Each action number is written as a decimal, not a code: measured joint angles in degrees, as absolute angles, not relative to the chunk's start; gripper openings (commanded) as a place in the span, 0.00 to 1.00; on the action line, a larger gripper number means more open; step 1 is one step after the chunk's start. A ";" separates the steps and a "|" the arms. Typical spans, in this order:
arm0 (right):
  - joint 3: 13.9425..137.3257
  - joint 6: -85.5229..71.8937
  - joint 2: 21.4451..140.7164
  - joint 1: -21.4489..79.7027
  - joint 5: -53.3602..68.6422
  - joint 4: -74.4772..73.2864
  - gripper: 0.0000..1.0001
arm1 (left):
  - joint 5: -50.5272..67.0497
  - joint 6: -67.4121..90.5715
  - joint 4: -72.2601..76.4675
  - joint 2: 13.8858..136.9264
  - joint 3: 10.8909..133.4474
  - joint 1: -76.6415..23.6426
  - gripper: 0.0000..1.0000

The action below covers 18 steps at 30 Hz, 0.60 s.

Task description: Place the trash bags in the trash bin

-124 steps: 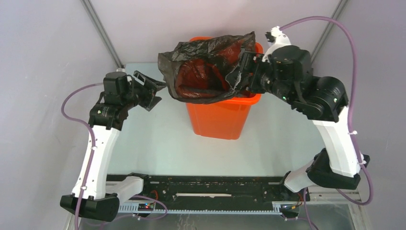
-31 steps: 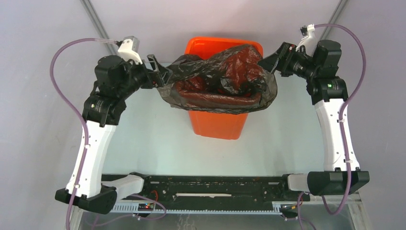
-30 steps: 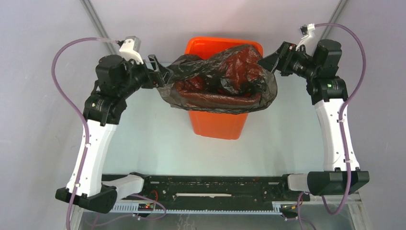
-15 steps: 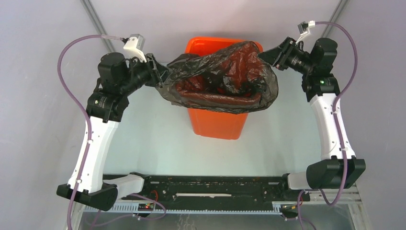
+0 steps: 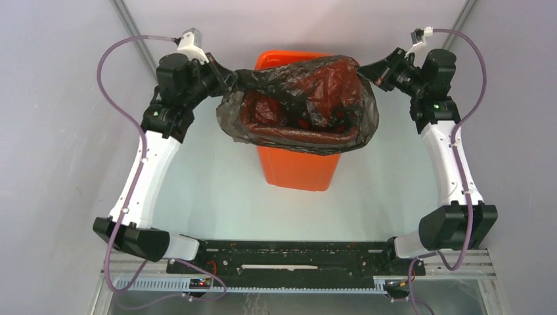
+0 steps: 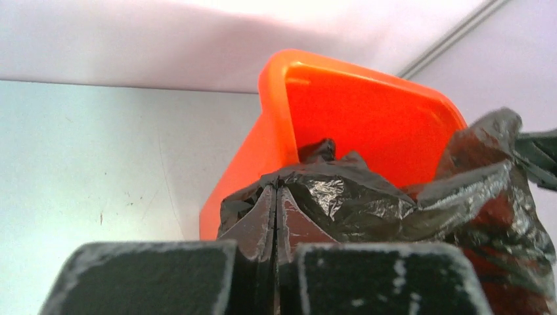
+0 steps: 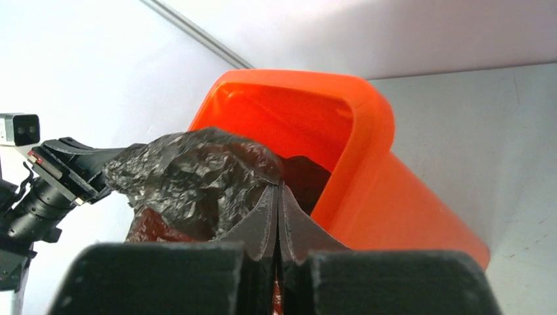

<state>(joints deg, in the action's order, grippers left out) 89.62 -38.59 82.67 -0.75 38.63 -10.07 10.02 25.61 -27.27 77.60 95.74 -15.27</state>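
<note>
The black, glossy trash bag (image 5: 309, 98) hangs spread open over the mouth of the orange trash bin (image 5: 299, 167), and the bin's colour shows through the film. My left gripper (image 5: 230, 80) is shut on the bag's left edge, where crumpled film (image 6: 368, 203) bunches at the closed fingertips (image 6: 276, 191) just in front of the bin's rim (image 6: 276, 98). My right gripper (image 5: 364, 69) is shut on the bag's right edge. In the right wrist view its tips (image 7: 277, 190) pinch the film (image 7: 190, 174) next to the bin's wall (image 7: 401, 203).
The bin stands mid-table on a pale surface (image 5: 210, 190). Grey walls with metal corner struts (image 5: 138, 39) close in behind and at both sides. A black rail (image 5: 289, 256) carrying the arm bases runs along the near edge.
Both grippers went from open to shut on the bag's two edges. Both wrists moved toward the back wall, and more of the bin's far rim now shows behind the bag.
</note>
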 measured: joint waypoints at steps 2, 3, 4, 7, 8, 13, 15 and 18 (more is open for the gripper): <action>89.78 -39.13 83.83 -0.78 37.85 -9.80 0.00 | 8.12 26.87 -25.56 79.31 96.18 -15.27 0.00; 90.04 -39.27 84.49 -0.78 37.63 -9.80 0.00 | 7.05 27.55 -24.36 80.20 96.49 -15.27 0.00; 90.61 -39.40 85.38 -0.78 37.45 -9.85 0.00 | 5.91 28.16 -23.20 81.12 96.86 -15.27 0.00; 92.73 -39.55 88.42 -0.78 36.86 -10.00 0.00 | 3.01 30.26 -20.49 83.85 98.45 -15.22 0.00; 93.32 -39.51 89.25 -0.80 36.62 -10.22 0.00 | 2.46 31.03 -19.86 84.77 99.11 -15.11 0.00; 95.22 -39.70 91.53 -1.48 35.35 -10.35 0.00 | 2.33 36.05 -15.49 90.35 101.89 -13.85 0.00; 95.70 -40.03 92.16 -1.80 35.00 -10.09 0.00 | 3.14 38.13 -14.28 92.99 102.91 -13.26 0.00; 97.89 -40.36 94.35 -2.00 34.94 -9.87 0.00 | 4.62 41.23 -13.04 97.65 105.49 -12.49 0.00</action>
<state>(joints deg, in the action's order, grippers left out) 97.89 -40.36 94.35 -2.00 34.94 -9.87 4.62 41.23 -13.04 97.65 105.49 -12.49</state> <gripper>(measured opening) 0.006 0.007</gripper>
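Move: My left hand already pinches the trash bag's left far edge. The trash bin's far left rim corner is about 15 cm ahead, 8 cm to its right and some 8 cm below; the middle of the bin mouth is level with it, 22 cm to its right. My right hand holds the bag's other end, with the far right rim corner about 8 cm ahead and 7 cm below, and the mouth's middle 6 cm back and 18 cm left of that hand. Both hands keep their closed pinch on the bag's edge and I draw it over the bin mouth towards the far rim. My left hand makes the long reach, about 12 cm forward, rolling its left side down some 15 degrees and turning slightly counter-clockwise. My right goes only about 6 cm forward, sinking and easing a little outward. ##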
